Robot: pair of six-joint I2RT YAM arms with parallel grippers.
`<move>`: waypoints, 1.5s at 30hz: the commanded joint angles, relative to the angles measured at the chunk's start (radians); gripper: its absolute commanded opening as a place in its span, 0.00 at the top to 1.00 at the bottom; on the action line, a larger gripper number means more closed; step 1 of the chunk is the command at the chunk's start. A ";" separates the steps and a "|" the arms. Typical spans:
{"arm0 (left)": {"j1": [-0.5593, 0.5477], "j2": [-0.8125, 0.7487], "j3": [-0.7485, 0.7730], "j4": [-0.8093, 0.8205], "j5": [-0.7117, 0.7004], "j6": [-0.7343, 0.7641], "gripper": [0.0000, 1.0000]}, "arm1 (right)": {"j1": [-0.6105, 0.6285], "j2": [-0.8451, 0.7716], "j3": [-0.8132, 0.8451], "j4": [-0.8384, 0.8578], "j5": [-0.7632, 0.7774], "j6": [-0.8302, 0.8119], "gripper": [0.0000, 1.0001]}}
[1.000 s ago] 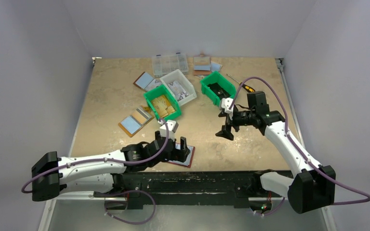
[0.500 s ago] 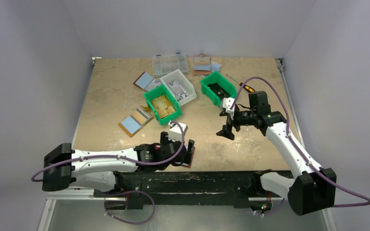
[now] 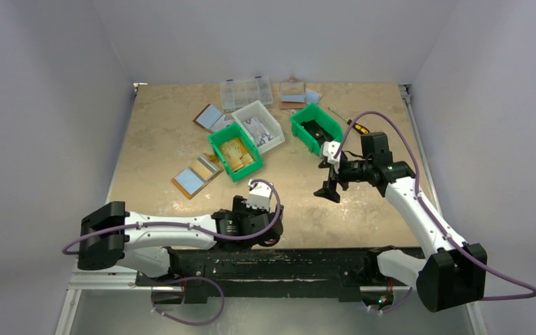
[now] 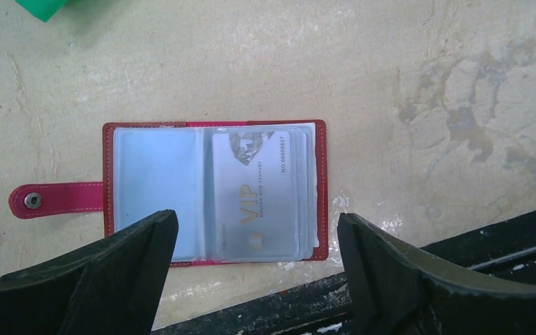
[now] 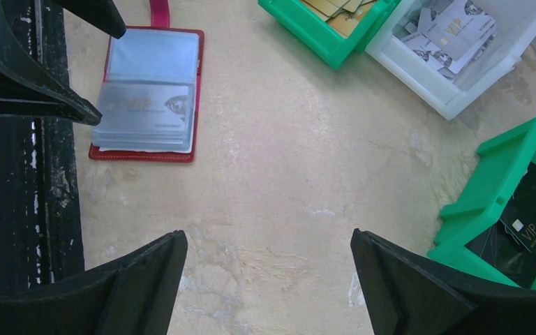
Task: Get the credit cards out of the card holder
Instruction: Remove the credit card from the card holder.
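The card holder (image 4: 155, 188) lies open flat near the table's front edge, with a red rim and its red tab pointing left. A grey VIP credit card (image 4: 251, 192) sits in its right sleeve, with more card edges stacked behind it. My left gripper (image 4: 257, 218) hovers open just above the holder's near edge, fingers astride it and touching nothing. In the top view the left gripper (image 3: 269, 227) hides the holder. My right gripper (image 3: 326, 190) hangs open and empty over bare table, and its wrist view shows the card holder (image 5: 152, 56) and the card (image 5: 146, 105) at upper left.
A green bin of tan cards (image 3: 235, 151), a white bin of grey cards (image 3: 259, 125) and a green bin of black cards (image 3: 315, 128) stand mid-table. A clear organiser (image 3: 246, 91), other bifolds (image 3: 195, 174) and a screwdriver (image 3: 352, 125) lie farther back. The black front rail (image 4: 419, 279) runs just below the holder.
My left arm has slid right along the front edge, bringing its open gripper farther over the card holder. The right arm has barely moved.
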 commanded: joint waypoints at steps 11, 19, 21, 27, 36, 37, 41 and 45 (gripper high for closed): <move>-0.053 0.281 0.219 -0.191 -0.051 -0.158 0.08 | -0.006 0.026 0.010 -0.005 -0.018 -0.019 0.01; -0.051 0.365 0.277 -0.186 -0.088 -0.096 0.15 | -0.006 0.027 0.009 -0.005 -0.017 -0.019 0.01; -0.047 0.367 0.270 -0.172 -0.081 -0.090 0.21 | -0.006 0.027 0.009 -0.005 -0.019 -0.019 0.01; -0.012 0.327 0.212 -0.116 -0.034 -0.058 0.34 | -0.006 0.030 0.009 -0.004 -0.020 -0.019 0.01; 0.031 0.258 0.133 -0.031 0.019 -0.017 0.40 | -0.006 0.036 0.008 -0.005 -0.020 -0.019 0.01; 0.034 0.254 0.130 -0.026 0.021 -0.012 0.40 | -0.007 0.037 0.008 -0.005 -0.020 -0.019 0.01; 0.044 0.242 0.111 0.011 0.045 0.006 0.41 | -0.006 0.041 0.008 -0.004 -0.020 -0.019 0.01; 0.061 0.235 0.086 0.035 0.068 0.016 0.41 | -0.006 0.042 0.008 -0.005 -0.018 -0.019 0.01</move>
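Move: The white credit card in its clear pocket lies almost straight below the left hand, about 1 cm ahead and 7 cm down. The middle of the open red card holder is some 3 cm to the left of that card and 1 cm farther out. From the left hand, the green tray of gold cards stands roughly 26 cm ahead and 10 cm to the left. The card lies about 13 cm back, 13 cm left and 15 cm below the idle right hand. Over the card pocket of the open holder, the left hand sinks about 5 cm, most of it early on, drifting a little over 2 cm right and then partly back. It rolls some 10 degrees, left side up. Once low, its fingers close from wide open to a bit over half open, one tip over the card and the other by the pocket's free edge; contact can't be made out. ##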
